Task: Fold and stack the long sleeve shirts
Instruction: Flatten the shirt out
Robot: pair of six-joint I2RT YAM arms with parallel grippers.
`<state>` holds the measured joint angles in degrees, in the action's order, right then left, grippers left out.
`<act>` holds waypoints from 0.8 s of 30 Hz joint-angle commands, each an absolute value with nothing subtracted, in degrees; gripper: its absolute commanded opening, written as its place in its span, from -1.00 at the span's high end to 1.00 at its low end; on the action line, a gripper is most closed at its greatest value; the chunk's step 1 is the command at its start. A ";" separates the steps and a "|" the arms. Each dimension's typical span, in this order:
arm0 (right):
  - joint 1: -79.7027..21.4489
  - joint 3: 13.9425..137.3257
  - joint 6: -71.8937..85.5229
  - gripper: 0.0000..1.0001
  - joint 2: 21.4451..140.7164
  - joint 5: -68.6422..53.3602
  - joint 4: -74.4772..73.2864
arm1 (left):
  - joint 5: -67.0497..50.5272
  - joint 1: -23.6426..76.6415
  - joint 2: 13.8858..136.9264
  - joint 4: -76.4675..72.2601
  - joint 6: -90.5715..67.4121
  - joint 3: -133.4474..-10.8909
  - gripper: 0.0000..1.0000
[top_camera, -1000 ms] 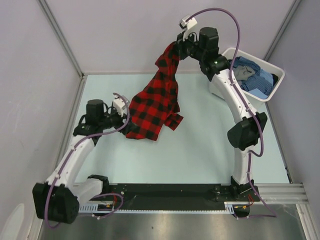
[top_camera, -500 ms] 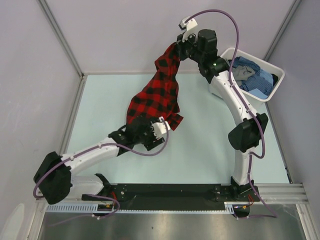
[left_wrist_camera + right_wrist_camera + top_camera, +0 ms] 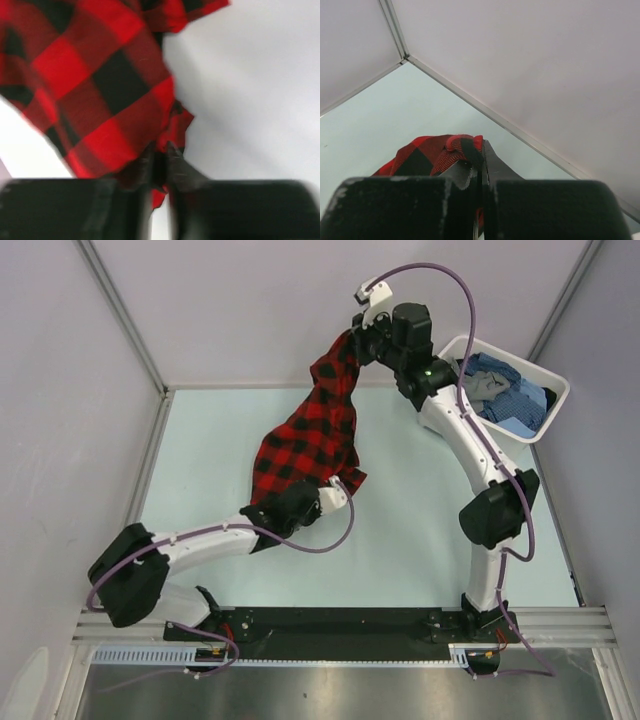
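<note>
The red-and-black check shirt (image 3: 310, 435) hangs stretched between my two grippers above the pale table (image 3: 420, 530). My right gripper (image 3: 352, 338) is raised at the back wall and shut on the shirt's upper edge, where a rolled fold of cloth (image 3: 457, 145) sits in the right gripper (image 3: 480, 150). My left gripper (image 3: 280, 502) is at the shirt's lower edge, and the left gripper (image 3: 159, 147) is shut on a fold of the check cloth (image 3: 100, 85). Blue check (image 3: 515, 405) and grey (image 3: 487, 383) shirts lie in the tub.
A white plastic tub (image 3: 555, 385) stands at the back right, beside the right arm's upper link. Grey walls close the table at the back and both sides. The black base rail (image 3: 340, 625) runs along the near edge.
My left arm has swung from the table's left side to the right, in under the shirt's lower edge, and closed on it. My right gripper has stayed high, holding the shirt.
</note>
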<state>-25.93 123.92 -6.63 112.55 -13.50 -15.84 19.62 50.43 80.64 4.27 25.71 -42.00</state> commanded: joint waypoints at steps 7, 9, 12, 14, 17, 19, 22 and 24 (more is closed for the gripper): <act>-24.70 116.11 -10.37 1.00 102.40 -12.13 -12.66 | 0.74 36.14 58.46 21.25 19.17 -49.92 1.00; -23.82 113.83 -11.69 1.00 100.91 -11.87 -13.09 | -7.10 29.90 56.52 26.00 18.64 -51.50 1.00; -21.90 109.61 -13.35 1.00 98.80 -12.65 -14.06 | -11.58 21.03 56.60 30.40 19.86 -52.91 1.00; -20.84 107.33 -14.23 1.00 96.60 -14.05 -14.59 | -15.80 11.15 57.30 32.33 20.30 -54.30 1.00; -18.90 103.02 -16.43 1.00 94.31 -15.02 -16.34 | -24.16 0.31 60.72 34.53 20.22 -59.05 1.00; -17.15 101.95 -17.23 1.00 93.52 -15.38 -16.96 | -25.31 -3.85 63.26 34.19 18.55 -63.78 1.00; -14.60 105.02 -16.00 1.00 94.21 -15.91 -17.05 | -26.27 -10.00 67.21 31.12 14.51 -73.42 1.00; -13.28 110.61 -14.25 1.00 95.44 -16.26 -16.79 | -27.15 -11.16 69.77 30.50 11.71 -79.25 1.00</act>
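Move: The shirt's near edge is right at the left fingertips, about 1 cm below them. From that hand the loose sleeve cuff lies about 12 cm right and 2 cm farther out, the shirt's body about 8 cm ahead and 2 cm right. The right hand holds the shirt's other end up; from it that near edge lies some 23 cm back, 13 cm left and 32 cm down. The white bin stands about 30 cm to its right, 3 cm nearer and 25 cm lower. Finish closing the left fingers to pinch the shirt's near edge, lift it steeply about 14 cm, then sweep it left some 22 cm in all, with a little forward, turning the wrist around 45 degrees on the way. Keep the right grip shut and draw that end right towards the bin, about 11 cm, sinking 4 or 5 cm and easing slightly back. ##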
